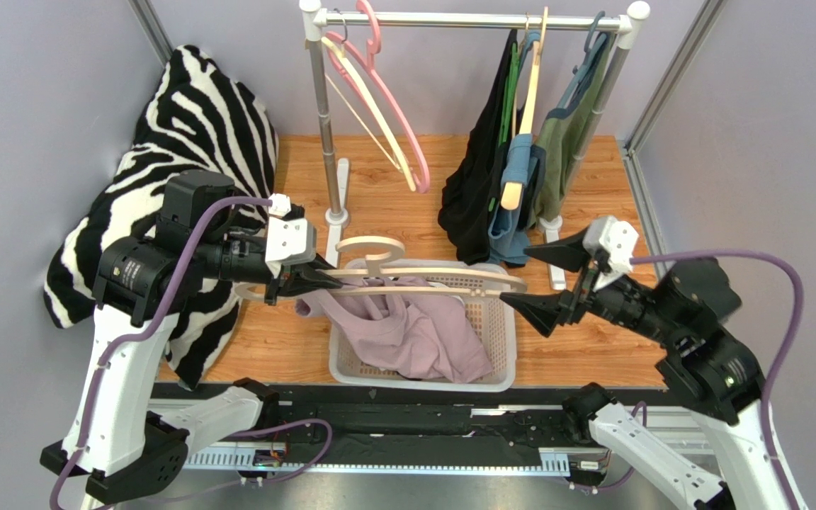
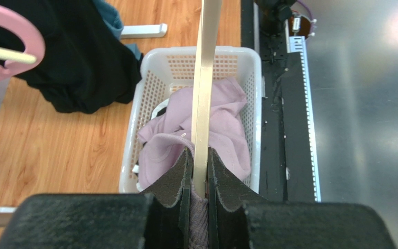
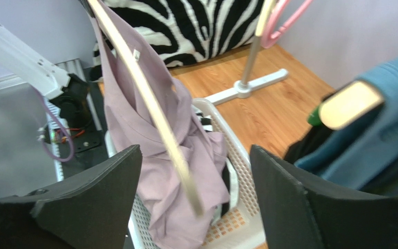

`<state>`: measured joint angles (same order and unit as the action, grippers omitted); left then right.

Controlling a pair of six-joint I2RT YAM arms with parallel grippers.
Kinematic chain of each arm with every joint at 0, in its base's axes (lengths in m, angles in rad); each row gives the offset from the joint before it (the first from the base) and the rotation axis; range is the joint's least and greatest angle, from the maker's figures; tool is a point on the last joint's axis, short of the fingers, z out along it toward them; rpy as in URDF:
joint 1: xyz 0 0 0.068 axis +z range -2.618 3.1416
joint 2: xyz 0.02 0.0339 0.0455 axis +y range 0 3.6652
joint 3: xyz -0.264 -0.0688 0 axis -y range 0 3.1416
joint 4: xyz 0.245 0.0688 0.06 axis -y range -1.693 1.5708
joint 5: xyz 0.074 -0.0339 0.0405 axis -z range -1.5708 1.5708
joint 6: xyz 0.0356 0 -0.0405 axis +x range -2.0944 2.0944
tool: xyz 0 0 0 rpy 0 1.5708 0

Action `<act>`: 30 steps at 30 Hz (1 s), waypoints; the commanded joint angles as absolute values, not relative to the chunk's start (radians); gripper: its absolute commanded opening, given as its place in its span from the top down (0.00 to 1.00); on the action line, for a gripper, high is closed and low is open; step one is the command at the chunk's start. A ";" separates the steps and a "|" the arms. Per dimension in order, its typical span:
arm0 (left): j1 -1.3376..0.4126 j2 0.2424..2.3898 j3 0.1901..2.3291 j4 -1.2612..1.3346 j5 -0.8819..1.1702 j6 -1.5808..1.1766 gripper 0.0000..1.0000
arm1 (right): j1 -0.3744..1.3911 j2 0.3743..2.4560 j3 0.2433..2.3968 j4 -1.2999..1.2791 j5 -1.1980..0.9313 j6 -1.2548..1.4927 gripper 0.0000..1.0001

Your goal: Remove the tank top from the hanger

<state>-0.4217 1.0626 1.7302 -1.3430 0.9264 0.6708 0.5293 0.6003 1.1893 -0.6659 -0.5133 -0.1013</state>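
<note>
A pale wooden hanger (image 1: 423, 278) lies level over the white basket (image 1: 503, 345). The mauve tank top (image 1: 412, 329) droops from the hanger's left part down into the basket. My left gripper (image 1: 311, 278) is shut on the hanger's left end, with a fold of the mauve cloth pinched beside the wood (image 2: 200, 171). The hanger (image 2: 205, 78) runs straight out from those jaws over the tank top (image 2: 227, 129). My right gripper (image 1: 524, 278) stands open at the hanger's right end. In the right wrist view the hanger (image 3: 154, 109) and tank top (image 3: 159, 171) show between its fingers (image 3: 195, 155), untouched.
A clothes rail (image 1: 465, 19) stands at the back with empty pink and cream hangers (image 1: 391, 106) and black, blue and green garments (image 1: 513, 181) close behind my right gripper. A zebra-striped cushion (image 1: 199, 117) leans at the left. The rail's foot (image 1: 336, 228) rests behind the basket.
</note>
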 commanded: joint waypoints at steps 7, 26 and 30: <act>-0.417 1.045 1.690 -1.368 1.055 0.716 1.00 | 0.652 0.778 1.281 -0.541 -0.649 -0.101 0.33; -0.417 1.017 1.655 -1.134 0.800 0.485 0.76 | 0.865 0.821 1.298 -0.643 -0.417 -0.124 1.00; -0.416 1.000 1.628 -1.007 0.469 0.362 0.36 | 0.867 0.787 1.285 -0.649 -0.380 -0.109 1.00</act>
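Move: The right hand, open and empty, has the bare right arm of the hanger about 8 cm to its left, roughly 1 cm back and 1 cm lower. The bulk of the lilac tank top lies in the basket, 15 cm left, 7 cm ahead and 28 cm below. The basket's middle is 12 cm left, 9 cm ahead, 33 cm down. The left hand already pinches the hanger's left arm and a strap at its fingertips; the hanger's right arm is some 20 cm to its right, about level. Leftward along the hanger the right hand slides its open fingers over the bare end, about 8 cm, sinking and drawing back a little while turning some 20 degrees counter-clockwise, then shuts them to pinch the hanger's right arm inboard of its tip. The left hand eases back 1 cm and holds, then starts forward about 3 cm with a slight counter-clockwise turn as its fingers open off the hanger and strap. ##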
